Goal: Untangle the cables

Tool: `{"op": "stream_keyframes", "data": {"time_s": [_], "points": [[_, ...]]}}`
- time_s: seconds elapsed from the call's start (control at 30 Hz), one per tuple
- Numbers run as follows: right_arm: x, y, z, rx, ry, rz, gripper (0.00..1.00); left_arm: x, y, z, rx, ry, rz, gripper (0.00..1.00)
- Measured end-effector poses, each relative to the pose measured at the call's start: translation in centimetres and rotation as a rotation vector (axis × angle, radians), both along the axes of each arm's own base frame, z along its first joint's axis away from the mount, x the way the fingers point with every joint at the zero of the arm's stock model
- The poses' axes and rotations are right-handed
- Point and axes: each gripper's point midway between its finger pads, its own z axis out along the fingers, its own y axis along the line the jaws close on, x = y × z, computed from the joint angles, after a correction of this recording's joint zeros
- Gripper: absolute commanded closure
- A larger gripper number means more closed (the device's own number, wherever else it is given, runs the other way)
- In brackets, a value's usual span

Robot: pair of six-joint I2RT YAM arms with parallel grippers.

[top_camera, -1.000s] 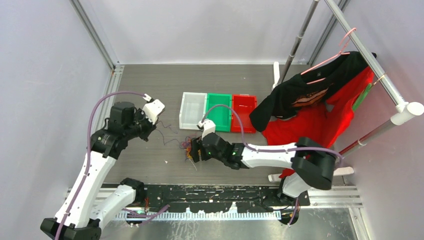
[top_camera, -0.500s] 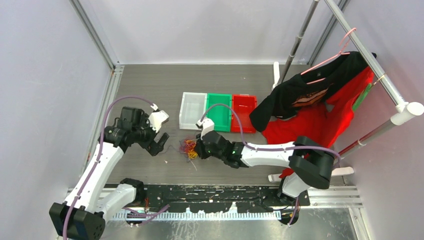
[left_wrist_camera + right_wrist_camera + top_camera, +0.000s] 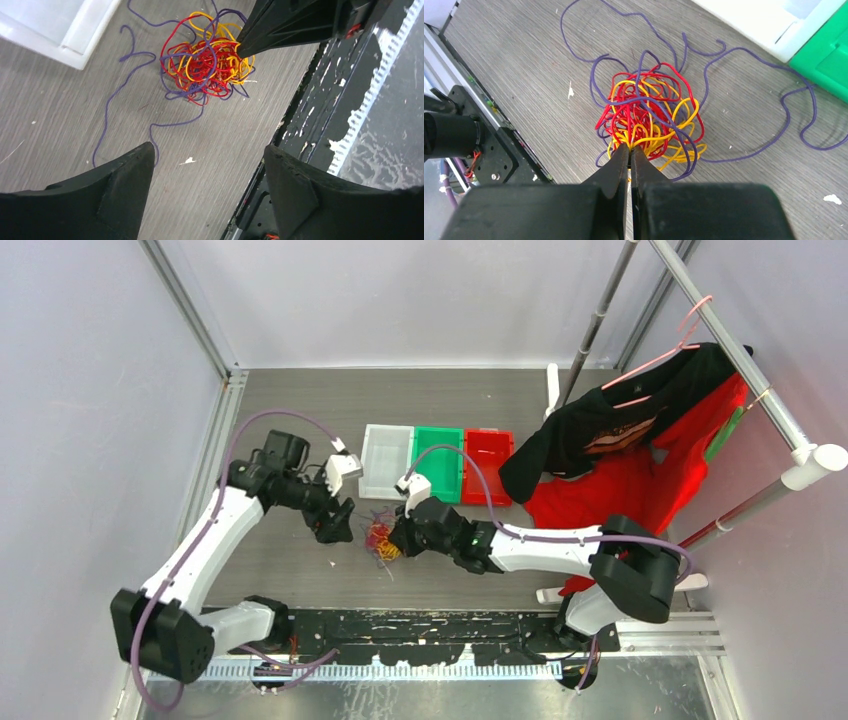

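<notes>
The cables [image 3: 379, 537] are a fist-sized tangle of red, yellow and purple strands lying on the grey table. In the right wrist view the cables [image 3: 649, 115] sit just ahead of my right gripper [image 3: 630, 148], which is shut on yellow and red strands at the tangle's near edge. Loose purple strands [image 3: 784, 100] trail away toward the bins. My left gripper [image 3: 208, 152] is open over bare table, a short way left of the cables [image 3: 207, 60], holding nothing. From above, the left gripper [image 3: 338, 523] and right gripper [image 3: 395, 540] flank the tangle.
A white bin [image 3: 385, 462], a green bin [image 3: 438, 464] and a red bin [image 3: 487, 466] stand in a row just behind the tangle. Black and red garments [image 3: 640, 440] hang on a rack at the right. A black rail [image 3: 430, 625] runs along the near edge.
My left gripper opened and swung right and nearer, ending beside the tangle. My right gripper closed on the tangle's strands.
</notes>
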Motion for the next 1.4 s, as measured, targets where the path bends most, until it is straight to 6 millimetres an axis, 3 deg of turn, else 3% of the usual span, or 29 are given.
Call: {"op": "stream_keyframes", "data": {"time_s": [0.3,0.57,0.7,0.87,0.97,1.13,1.27,1.33,1.4], "points": [[-0.6,-1.7,-2.6,-0.047,0.034,-0.023,0.96,0.0,-1.3,-4.6,0.077,0.101,-0.170,0.28],[-0.6,-1.9,-2.9,-0.021,0.065,-0.053,0.96,-3.9,-1.3,-8.7,0.191,0.072,-0.425,0.32],[-0.4,-1.8,-2.8,0.014,0.078,-0.075,0.96,-3.9,-1.2,-10.2,0.243,0.018,-0.474,0.35],[-0.4,-2.2,-3.4,0.049,0.122,-0.102,0.97,-1.6,-1.4,-10.5,0.288,-0.090,-0.468,0.35],[-0.3,-2.4,-3.6,0.069,0.145,-0.115,0.97,-0.9,-1.5,-11.1,0.321,-0.118,-0.492,0.40],[0.1,-2.5,-3.4,0.115,0.183,-0.136,0.98,-1.1,-1.7,-12.1,0.352,-0.113,-0.544,0.58],[0.6,-2.6,-3.1,0.139,0.203,-0.148,0.99,-0.6,-2.0,-10.6,0.350,-0.133,-0.576,0.87],[0.7,-2.6,-3.0,0.148,0.213,-0.148,0.99,-0.2,-2.3,-9.3,0.345,-0.153,-0.595,0.85],[0.9,-2.7,-3.0,0.151,0.219,-0.154,0.99,0.0,-2.5,-8.0,0.340,-0.175,-0.620,0.64]]}}
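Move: The loose purple loop lies almost straight beneath the left gripper, some 12 cm down, about 1 cm back and 1 cm to its right. The cable bundle sits about 7 cm to the left gripper's right, level with it front to back and roughly 10 cm lower; the white tray's middle is about 16 cm ahead, 8 cm right and 11 cm below. From the right gripper, which already pinches the bundle, its middle lies about 1 cm ahead, 3 cm left and 4 cm down. Bring the left gripper down about 12 cm towards the loose purple loop, swinging some 4 cm back and forward again on the way, and turn it some 35 degrees clockwise so the fingers point more steeply down. Close its part-open fingers nearly shut low over the loop, then lift 4 cm. Keep the bundle pinched in the right gripper while lowering it and drawing it right, about 3 cm each. ##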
